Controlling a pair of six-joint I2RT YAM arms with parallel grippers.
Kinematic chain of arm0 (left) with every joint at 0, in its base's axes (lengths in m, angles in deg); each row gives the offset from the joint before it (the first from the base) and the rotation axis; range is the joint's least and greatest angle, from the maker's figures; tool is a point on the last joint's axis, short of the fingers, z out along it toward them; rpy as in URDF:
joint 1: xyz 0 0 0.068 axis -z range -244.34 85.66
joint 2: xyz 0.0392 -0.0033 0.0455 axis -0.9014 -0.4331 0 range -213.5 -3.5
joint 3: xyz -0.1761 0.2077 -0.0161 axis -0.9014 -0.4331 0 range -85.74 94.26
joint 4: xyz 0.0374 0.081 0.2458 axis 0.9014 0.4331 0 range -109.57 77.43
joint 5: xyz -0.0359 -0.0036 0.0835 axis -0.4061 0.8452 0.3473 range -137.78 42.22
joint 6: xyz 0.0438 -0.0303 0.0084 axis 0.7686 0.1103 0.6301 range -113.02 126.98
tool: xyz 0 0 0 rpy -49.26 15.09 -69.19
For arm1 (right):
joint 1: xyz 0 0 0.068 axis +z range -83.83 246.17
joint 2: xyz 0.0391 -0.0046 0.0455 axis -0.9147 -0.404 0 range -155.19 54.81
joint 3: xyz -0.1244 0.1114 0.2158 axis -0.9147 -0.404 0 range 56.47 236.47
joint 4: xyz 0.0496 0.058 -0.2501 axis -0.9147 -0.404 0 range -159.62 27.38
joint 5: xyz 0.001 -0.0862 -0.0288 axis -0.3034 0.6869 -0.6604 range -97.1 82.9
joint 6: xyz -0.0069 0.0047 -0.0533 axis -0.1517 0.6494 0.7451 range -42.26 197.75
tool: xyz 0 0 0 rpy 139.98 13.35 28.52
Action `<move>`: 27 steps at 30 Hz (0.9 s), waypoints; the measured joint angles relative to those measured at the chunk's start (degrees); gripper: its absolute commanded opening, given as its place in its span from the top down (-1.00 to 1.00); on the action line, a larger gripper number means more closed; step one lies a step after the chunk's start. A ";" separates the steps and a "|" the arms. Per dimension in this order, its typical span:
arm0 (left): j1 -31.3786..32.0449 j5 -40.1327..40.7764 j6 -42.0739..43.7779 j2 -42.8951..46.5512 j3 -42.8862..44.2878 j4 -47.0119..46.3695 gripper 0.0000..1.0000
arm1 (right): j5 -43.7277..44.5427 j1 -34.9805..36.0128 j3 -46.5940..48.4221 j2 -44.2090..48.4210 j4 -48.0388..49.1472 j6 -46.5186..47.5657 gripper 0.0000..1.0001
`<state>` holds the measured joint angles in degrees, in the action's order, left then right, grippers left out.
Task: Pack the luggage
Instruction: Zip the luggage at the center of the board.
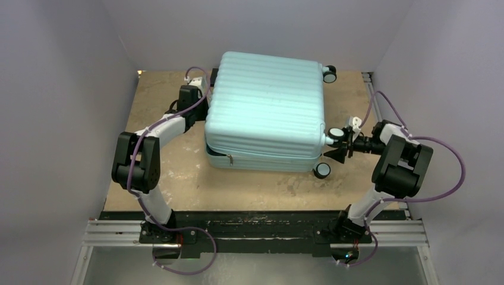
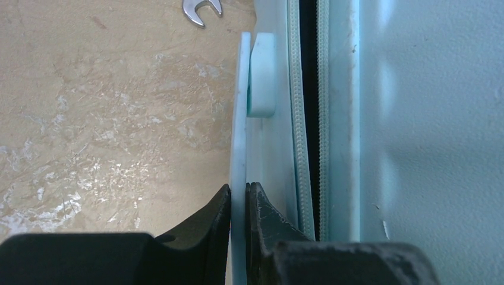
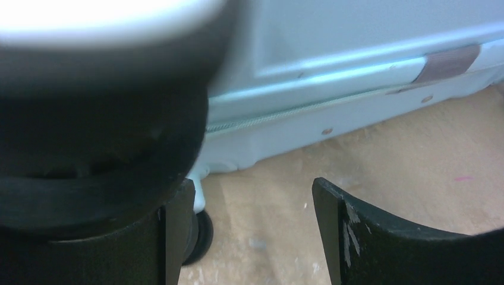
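The luggage (image 1: 267, 101), a pale mint ribbed hard-shell suitcase, lies flat on the table with its lid down and a dark gap (image 2: 308, 119) showing between the two zipper rows. My left gripper (image 1: 204, 96) is at its left side, shut on the thin mint side handle strip (image 2: 238, 119); its black tips (image 2: 239, 189) pinch the strip from both sides. My right gripper (image 1: 336, 146) is at the right end by the wheels, open (image 3: 252, 199) with only bare table between its fingers. One wheel (image 3: 101, 119) fills the upper left of the right wrist view, touching the left finger (image 3: 175, 231).
The tan wooden table (image 1: 172, 178) is walled in by grey panels on three sides. A small silver metal piece (image 2: 202, 9) lies on the table near the suitcase's left side. Three black-and-white wheels (image 1: 321, 170) stick out on the right end.
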<state>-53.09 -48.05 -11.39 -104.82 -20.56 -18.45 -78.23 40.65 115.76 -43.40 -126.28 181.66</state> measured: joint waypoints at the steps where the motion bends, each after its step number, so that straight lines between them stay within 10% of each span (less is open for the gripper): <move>1: -0.04 -0.17 0.24 -0.07 0.24 0.33 0.15 | -1.18 0.50 0.76 -0.90 -0.04 -1.27 -0.48; 3: -0.13 0.00 1.25 -0.20 0.90 1.31 -0.50 | -3.21 1.25 2.45 -2.58 0.00 -3.13 -0.44; 6: -2.12 1.51 3.21 -0.17 1.55 4.13 -0.92 | -4.46 1.16 4.59 -4.17 0.00 -4.90 -0.43; 16: -2.86 -1.84 12.17 3.58 6.40 17.70 -0.99 | -2.93 -4.98 7.69 -9.40 0.83 -7.76 -0.42; 27: 3.72 -5.38 31.01 8.94 44.70 36.94 -0.99 | 8.48 -5.09 -2.25 0.90 12.48 -15.30 -0.48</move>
<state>-49.38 -53.43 19.62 -95.88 24.14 18.49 -69.75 35.56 113.51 -42.51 -113.80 166.36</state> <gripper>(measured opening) 0.993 0.726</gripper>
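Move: The left hand has the luggage handle between its fingers; the luggage's middle lies about 22 cm to its right and 2 cm back, and the wrench about 10 cm ahead, 1 cm left, 9 cm down. For the right hand, the zipper pull is at the luggage's near right corner, some 6 cm back, 7 cm left and 1 cm down, with the upper wheel 3 cm back, 3 cm left and 9 cm up, and the lower wheel 7 cm back, 6 cm left and 7 cm down. The left hand opens wide and lets go of the luggage handle, sliding about 3 cm left and easing back, then climbs steeply some 29 cm beside the luggage, swinging a little right as the fingers tip up and turn clockwise. The right hand, fingers kept open, goes 3 cm forward, then 5 cm right, away from the luggage's side, sinking and drawing back near the lower wheel as it turns about 10 degrees clockwise. ##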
